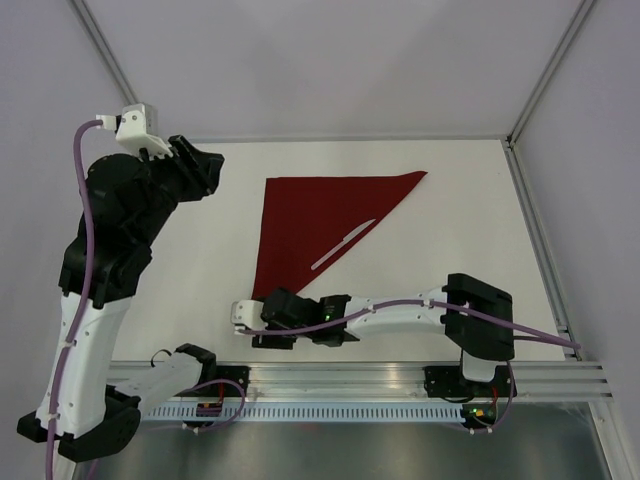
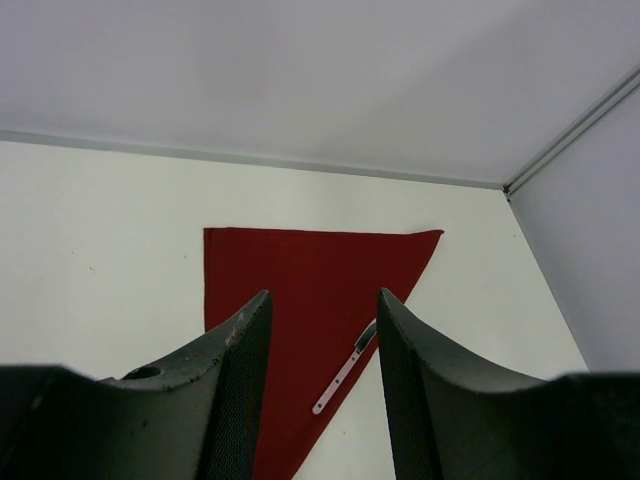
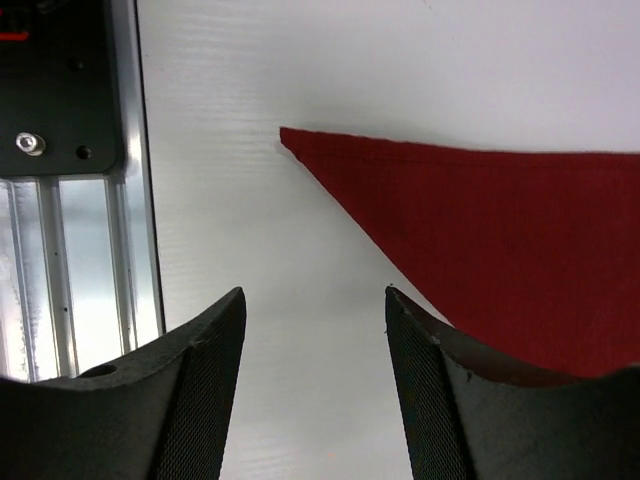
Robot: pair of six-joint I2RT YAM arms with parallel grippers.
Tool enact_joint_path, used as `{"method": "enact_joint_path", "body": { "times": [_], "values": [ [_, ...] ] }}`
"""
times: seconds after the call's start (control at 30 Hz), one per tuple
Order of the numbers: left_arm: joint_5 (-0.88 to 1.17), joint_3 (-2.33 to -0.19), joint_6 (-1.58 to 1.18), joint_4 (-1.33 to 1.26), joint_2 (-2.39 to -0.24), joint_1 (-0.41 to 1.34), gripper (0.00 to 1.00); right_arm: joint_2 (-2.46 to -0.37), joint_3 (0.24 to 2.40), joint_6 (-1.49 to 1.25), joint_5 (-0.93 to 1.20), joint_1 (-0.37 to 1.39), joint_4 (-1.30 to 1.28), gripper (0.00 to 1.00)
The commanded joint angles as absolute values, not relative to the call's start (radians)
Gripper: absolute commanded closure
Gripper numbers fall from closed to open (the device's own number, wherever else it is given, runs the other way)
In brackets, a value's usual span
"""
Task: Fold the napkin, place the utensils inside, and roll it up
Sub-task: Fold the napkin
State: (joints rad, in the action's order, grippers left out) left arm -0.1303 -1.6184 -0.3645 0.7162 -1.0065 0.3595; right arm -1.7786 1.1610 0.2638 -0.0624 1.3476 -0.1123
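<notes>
The dark red napkin [image 1: 315, 225] lies flat on the white table, folded into a triangle with its point toward the near edge. One slim pale utensil [image 1: 343, 245], like a knife, lies along the diagonal edge, its near end on the cloth. My right gripper [image 1: 262, 322] is low over the table just short of the napkin's near corner [image 3: 290, 135]. It is open and holds nothing. My left gripper [image 1: 205, 165] hangs high at the back left, open and empty. In the left wrist view the napkin [image 2: 290, 280] and utensil [image 2: 345, 372] show between its fingers.
An aluminium rail [image 1: 350, 378] runs along the near edge and also shows as a rail [image 3: 70, 270] to the left of my right gripper. White enclosure walls stand at the back and sides, with a frame post [image 1: 535, 215] on the right.
</notes>
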Motion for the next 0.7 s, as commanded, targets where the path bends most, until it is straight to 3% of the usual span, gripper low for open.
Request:
{"method": "enact_joint_path", "body": {
  "times": [0.0,0.67],
  "values": [
    [-0.153,-1.626,-0.388,0.742,-0.971,0.359,0.49,-1.812,1.193,0.324,-0.141,1.377,0.021,0.36],
    [-0.176,-1.591,-0.357,0.778,-0.920,0.359,0.49,-2.028,1.213,0.443,-0.248,1.460,0.290,0.39]
  ]
}}
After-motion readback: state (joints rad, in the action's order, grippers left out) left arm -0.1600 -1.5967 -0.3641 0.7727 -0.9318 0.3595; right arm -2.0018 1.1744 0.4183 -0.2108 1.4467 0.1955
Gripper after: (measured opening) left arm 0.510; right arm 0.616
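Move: The napkin's near left corner is what the open right hand goes for: about 8 cm to its left, 1 cm farther out and 8 cm below. The knife on the napkin sits some 22 cm ahead of that hand and 13 cm to its right, and the napkin's far left corner about 43 cm ahead and 8 cm left, both equally low. From the raised left hand, the near corner is about 14 cm back, 1 cm left and 46 cm down. Right hand slides about 5 cm left and sinks 4 towards the near corner, fingers open; left backs off slightly. ##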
